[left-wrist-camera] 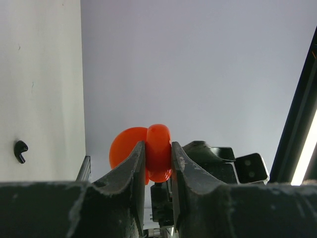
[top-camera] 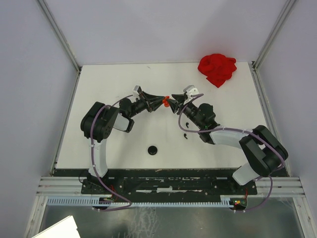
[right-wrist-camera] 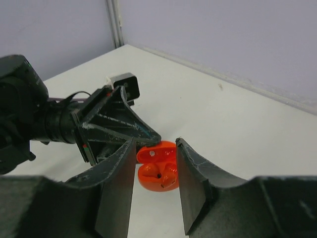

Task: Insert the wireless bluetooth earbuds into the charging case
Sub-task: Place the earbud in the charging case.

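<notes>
A red charging case (right-wrist-camera: 157,171) hangs above the white table, lid open, with my left gripper (left-wrist-camera: 158,145) shut on its body (left-wrist-camera: 158,151). In the right wrist view no earbuds sit in its wells. My right gripper (right-wrist-camera: 155,148) is open, its fingers flanking the case, with a gap on the left side. From above, both grippers (top-camera: 161,101) (top-camera: 171,102) meet tip to tip at mid-table around the case (top-camera: 166,97). A tiny black earbud (left-wrist-camera: 20,150) lies on the table.
A crumpled red heap (top-camera: 217,69) sits at the back right corner. A round black disc (top-camera: 152,150) lies near the front, between the arm bases. A small black piece (top-camera: 184,137) rests by the right arm. Metal frame posts line the table's sides.
</notes>
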### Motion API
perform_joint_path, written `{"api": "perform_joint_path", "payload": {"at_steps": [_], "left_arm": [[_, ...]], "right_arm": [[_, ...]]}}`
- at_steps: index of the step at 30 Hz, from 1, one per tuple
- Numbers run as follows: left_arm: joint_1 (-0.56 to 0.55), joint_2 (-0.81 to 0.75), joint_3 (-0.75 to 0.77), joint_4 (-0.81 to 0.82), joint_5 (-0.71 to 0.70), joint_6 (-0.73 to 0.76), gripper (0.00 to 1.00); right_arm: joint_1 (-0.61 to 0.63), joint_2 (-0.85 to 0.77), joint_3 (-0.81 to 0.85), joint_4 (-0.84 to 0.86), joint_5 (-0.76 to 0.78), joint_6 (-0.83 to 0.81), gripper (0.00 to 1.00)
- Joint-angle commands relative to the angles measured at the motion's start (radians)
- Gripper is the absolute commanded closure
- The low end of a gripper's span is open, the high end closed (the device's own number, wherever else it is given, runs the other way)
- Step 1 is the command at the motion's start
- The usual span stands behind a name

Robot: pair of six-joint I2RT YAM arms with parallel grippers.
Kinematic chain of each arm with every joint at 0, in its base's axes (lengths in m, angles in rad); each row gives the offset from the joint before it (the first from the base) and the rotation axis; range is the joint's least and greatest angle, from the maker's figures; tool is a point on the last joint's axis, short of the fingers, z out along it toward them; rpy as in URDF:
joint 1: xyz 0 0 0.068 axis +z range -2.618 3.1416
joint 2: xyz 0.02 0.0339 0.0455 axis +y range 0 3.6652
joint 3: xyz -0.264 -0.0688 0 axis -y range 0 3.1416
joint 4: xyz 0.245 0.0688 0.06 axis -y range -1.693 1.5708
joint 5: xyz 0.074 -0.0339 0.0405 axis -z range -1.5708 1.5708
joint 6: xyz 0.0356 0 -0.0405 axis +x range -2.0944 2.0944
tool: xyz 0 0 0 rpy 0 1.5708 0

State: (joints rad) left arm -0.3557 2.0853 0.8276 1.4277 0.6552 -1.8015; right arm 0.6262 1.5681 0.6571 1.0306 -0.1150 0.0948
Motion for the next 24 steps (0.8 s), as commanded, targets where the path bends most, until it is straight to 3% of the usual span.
{"api": "perform_joint_path", "payload": {"at_steps": [1, 5, 10, 11, 19, 24], "left_arm": [[-0.002, 0.004, 0.004, 0.066, -0.011, -0.019, 0.97], [0.000, -0.013, -0.015, 0.048, -0.034, 0.002, 0.97], [0.005, -0.091, -0.059, -0.065, -0.097, 0.090, 0.97], [0.005, -0.111, -0.070, -0.094, -0.114, 0.119, 0.97], [0.003, -0.249, -0.122, -0.286, -0.225, 0.264, 0.97], [0.001, -0.262, -0.121, -0.317, -0.242, 0.285, 0.97]], "right_arm": [[-0.005, -0.106, 0.032, 0.033, 0.037, 0.015, 0.54], [-0.006, -0.202, 0.076, -0.177, 0.180, 0.051, 0.50], [-0.005, -0.233, 0.339, -0.935, 0.339, 0.107, 0.43], [-0.005, -0.221, 0.375, -1.003, 0.356, 0.115, 0.42], [-0.004, -0.043, 0.572, -1.339, 0.398, 0.180, 0.34], [0.002, 0.043, 0.617, -1.383, 0.355, 0.200, 0.32]]}}
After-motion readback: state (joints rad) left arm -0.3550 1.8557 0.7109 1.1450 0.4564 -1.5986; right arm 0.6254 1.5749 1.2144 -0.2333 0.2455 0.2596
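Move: The right hand, empty and already clear of the earbud in the red charging case, has the farther-out black earbud about 9 cm to its right, 4 cm back and some 18 cm below. The second black earbud lies 8 cm right, 11 cm back, same depth; the charging case is about 2 cm ahead, 2 cm left and 4 cm below. From the left hand, still gripping the case, that first black earbud is some 10 cm right, 7 cm back, 14 cm below. No new contact: the right hand leaves the case, climbing about 7 cm and swinging 5 cm right, slightly forward, then sinks some 10 cm towards the black earbuds, tipping its fingers well down, turning clockwise and opening wider. The left hand keeps its pinch on the case and draws it about 2.5 cm left, dipping briefly and rising again while turning a little counter-clockwise. ##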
